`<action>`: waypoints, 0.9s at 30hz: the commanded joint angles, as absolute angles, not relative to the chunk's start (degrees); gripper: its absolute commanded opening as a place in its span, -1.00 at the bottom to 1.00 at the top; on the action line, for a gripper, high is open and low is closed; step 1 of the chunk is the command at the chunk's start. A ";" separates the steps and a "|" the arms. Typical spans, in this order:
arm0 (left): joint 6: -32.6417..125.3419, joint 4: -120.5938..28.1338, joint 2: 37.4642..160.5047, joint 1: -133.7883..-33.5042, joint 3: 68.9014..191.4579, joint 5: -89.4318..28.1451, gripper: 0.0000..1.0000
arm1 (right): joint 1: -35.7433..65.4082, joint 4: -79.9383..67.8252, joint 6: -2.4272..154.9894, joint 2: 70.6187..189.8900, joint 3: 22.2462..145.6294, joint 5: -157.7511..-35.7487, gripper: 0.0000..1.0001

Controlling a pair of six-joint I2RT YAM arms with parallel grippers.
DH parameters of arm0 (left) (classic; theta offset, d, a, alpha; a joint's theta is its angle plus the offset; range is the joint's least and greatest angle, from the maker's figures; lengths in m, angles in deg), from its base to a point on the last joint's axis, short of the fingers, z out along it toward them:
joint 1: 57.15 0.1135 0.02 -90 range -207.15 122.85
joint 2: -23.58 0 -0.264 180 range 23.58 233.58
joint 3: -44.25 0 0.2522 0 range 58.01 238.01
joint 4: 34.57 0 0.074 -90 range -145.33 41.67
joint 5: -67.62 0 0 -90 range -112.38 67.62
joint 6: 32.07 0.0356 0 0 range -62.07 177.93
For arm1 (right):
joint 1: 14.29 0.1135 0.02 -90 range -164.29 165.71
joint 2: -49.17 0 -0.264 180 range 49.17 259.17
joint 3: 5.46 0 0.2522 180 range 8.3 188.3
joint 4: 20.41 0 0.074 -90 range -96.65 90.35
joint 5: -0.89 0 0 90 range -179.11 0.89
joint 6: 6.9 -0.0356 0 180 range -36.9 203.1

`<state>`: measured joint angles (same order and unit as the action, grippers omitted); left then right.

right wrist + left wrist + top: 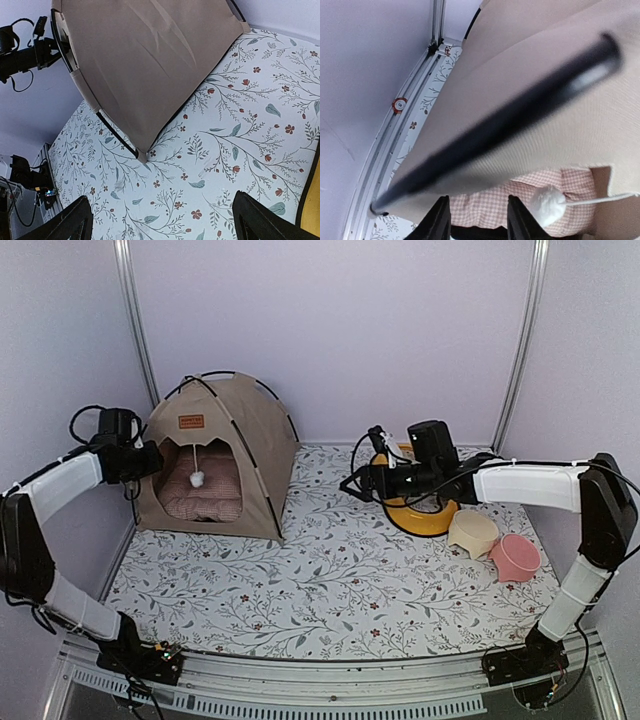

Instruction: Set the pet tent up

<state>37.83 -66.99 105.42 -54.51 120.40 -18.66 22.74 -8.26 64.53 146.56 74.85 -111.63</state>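
Note:
The tan pet tent (250, 440) stands upright at the back left of the floral mat, black poles crossed over its top. Its doorway faces front, with a white pom-pom (197, 479) hanging in it. My left gripper (155, 462) is at the tent's front left edge, level with the doorway. In the left wrist view the tent fabric (545, 115) and a black pole (510, 115) run just past the fingertips; the left gripper (477, 200) is open with nothing between its fingers. My right gripper (352, 483) hovers right of the tent, open wide and empty (160, 200), facing the tent's side wall (150, 55).
A pink checked cushion (205, 495) lies inside the tent. A yellow bowl stand (425, 517) sits under the right arm, with a cream bowl (473, 532) and a pink bowl (515, 557) beside it. Metal frame posts (135, 320) rise at the back corners.

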 commanded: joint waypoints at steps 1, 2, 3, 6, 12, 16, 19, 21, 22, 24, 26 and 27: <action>38.86 -64.73 97.82 -55.66 115.68 -25.57 -0.10 | 21.90 -7.61 63.54 144.37 74.22 -107.81 0.98; 38.86 -64.69 96.11 -56.16 114.48 -26.16 -0.05 | 21.72 -7.46 63.18 144.43 74.30 -107.44 0.98; 38.74 -64.67 94.63 -56.72 113.50 -26.70 0.00 | 21.47 -7.32 62.94 144.49 74.45 -107.02 0.98; 38.10 -64.68 89.94 -58.61 110.49 -27.93 0.18 | 20.93 -6.84 62.24 144.83 74.81 -105.99 0.98; 36.46 -64.68 83.51 -64.30 106.55 -28.87 0.44 | 19.11 -6.40 60.49 145.93 75.28 -105.32 0.98; 34.72 -63.22 80.94 -69.08 105.13 -29.04 0.55 | 17.79 -5.90 59.61 146.16 75.11 -104.23 0.98; 33.38 -61.35 80.05 -73.27 104.54 -28.82 0.64 | 16.84 -5.25 59.25 146.34 74.83 -103.23 0.98; 32.80 -59.80 79.68 -76.21 104.21 -28.06 0.69 | 16.25 -4.40 59.28 146.60 74.84 -102.25 0.98; 32.55 -59.11 79.66 -77.67 104.17 -27.60 0.71 | 15.95 -4.04 59.24 146.80 74.84 -101.69 0.98; 32.17 -57.47 79.78 -80.35 104.22 -27.03 0.91 | 15.18 -3.00 59.21 147.26 75.03 -100.60 0.98; 31.98 -55.78 80.28 -83.66 104.36 -26.58 0.93 | 14.15 -1.56 58.78 148.00 75.57 -99.04 0.98; 32.11 -55.05 80.70 -85.42 104.60 -26.15 0.94 | 13.40 -1.01 58.60 148.45 75.81 -98.39 0.98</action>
<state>32.89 -60.34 80.35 -80.09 104.86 -27.46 15.57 -4.21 59.68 146.69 74.87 -102.41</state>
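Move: The tent's middle lies about 18 cm right of the left hand, 6 cm ahead and slightly above it; the hand is at the tent's left front edge. From the right hand, the yellow stand is some 17 cm right, 12 cm ahead and 14 cm below. The cream bowl stands 32 cm right and 4 cm back, the pink bowl 43 cm right and 13 cm back, both 13 cm below. Left hand opens, leaving the tent's left edge rightward and back 20 cm; right goes right-forward towards yellow stand. ##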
